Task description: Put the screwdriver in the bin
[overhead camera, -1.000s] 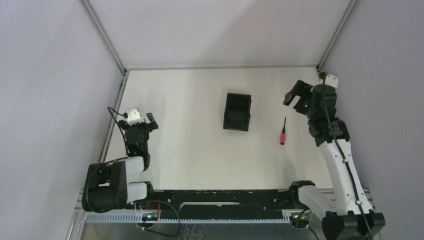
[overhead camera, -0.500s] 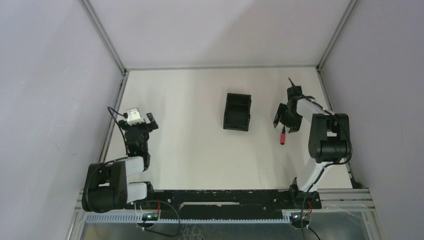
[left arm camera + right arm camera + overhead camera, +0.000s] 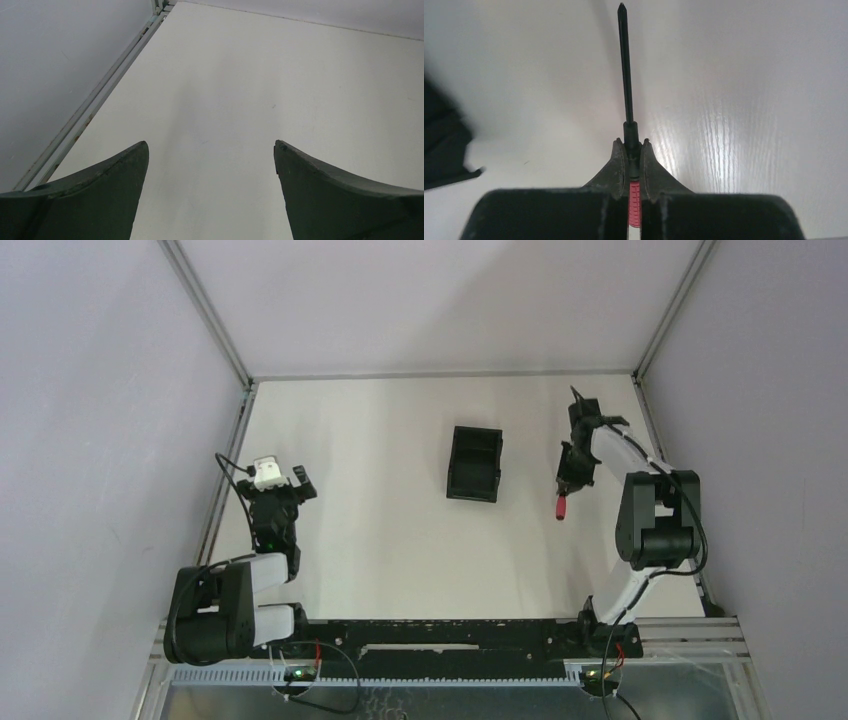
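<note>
My right gripper is shut on the screwdriver. Its red handle sits between the jaws and its thin dark shaft points away over the table. From above, the right gripper stands at the right of the table and the red handle pokes out below it. The black bin lies to its left, near the table's middle, apart from the gripper. A dark corner of the bin shows at the left edge of the right wrist view. My left gripper is open over bare table at the left.
Grey walls with metal rails enclose the white table on three sides. The right arm's base stands close to the right wall. A black rail runs along the near edge.
The right arm swung down from above the table onto the screwdriver and its jaws went from wide open to shut on the handle. The left arm stayed still.
</note>
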`<state>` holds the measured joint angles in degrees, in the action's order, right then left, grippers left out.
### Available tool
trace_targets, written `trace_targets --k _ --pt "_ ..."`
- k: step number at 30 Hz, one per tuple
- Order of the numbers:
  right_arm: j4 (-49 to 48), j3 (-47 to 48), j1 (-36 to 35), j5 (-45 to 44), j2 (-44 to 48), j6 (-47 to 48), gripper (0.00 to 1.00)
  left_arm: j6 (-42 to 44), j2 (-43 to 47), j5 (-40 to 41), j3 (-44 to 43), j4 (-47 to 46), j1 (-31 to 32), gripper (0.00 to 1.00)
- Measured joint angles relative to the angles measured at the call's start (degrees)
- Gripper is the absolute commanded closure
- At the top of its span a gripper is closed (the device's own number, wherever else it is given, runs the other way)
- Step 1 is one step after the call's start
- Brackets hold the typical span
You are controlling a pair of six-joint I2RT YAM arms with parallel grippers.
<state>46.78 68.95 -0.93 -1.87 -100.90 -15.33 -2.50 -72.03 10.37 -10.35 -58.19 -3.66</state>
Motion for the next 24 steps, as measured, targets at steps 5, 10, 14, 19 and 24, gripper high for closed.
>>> trace_targets --k 5,10,14,19,24 --pt "9.8 15.1 -0.8 0.0 2.5 1.0 1.00 0.0 0.0 0.0 0.0 0.0 0.0 0.00" --pt "14.8 24.6 -1.1 0.6 3.2 1.1 1.00 0.0 0.0 0.0 0.0 0.0 0.0 0.00" --pt "18.3 28.1 -3.4 0.5 0.9 -0.2 1.00 0.0 0.0 0.0 0.0 0.0 0.0 0.00" --pt "18.3 35.3 -13.9 0.4 -5.4 -2.6 1.00 0.0 0.0 0.0 0.0 0.0 0.0 0.00" --pt "17.7 44.4 -24.1 1.4 -12.4 -3.0 1.00 0.0 0.0 0.0 0.0 0.0 0.0 0.00"
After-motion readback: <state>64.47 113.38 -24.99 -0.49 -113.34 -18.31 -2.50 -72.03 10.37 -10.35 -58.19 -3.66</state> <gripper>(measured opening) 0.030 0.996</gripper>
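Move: The screwdriver is already pinched in the right fingers, just off the table, with its red handle pointing back and its shaft ahead. The bin it is bound for lies about 21 cm to the left of the right hand and some 8 cm farther out, its middle at about the hand's height. Nothing else stands near. From the idle left hand, the bin is about 45 cm to the right, 5 cm farther out and 8 cm lower. The screwdriver, kept pinched in the right fingers, is raised about 13 cm and carried some 5 cm forward, then swung left, with a little more forward, nearly 20 cm in all to come over the bin. During the swing the hand turns roughly 20 degrees counter-clockwise, and its fingertips tilt a bit more forward. ##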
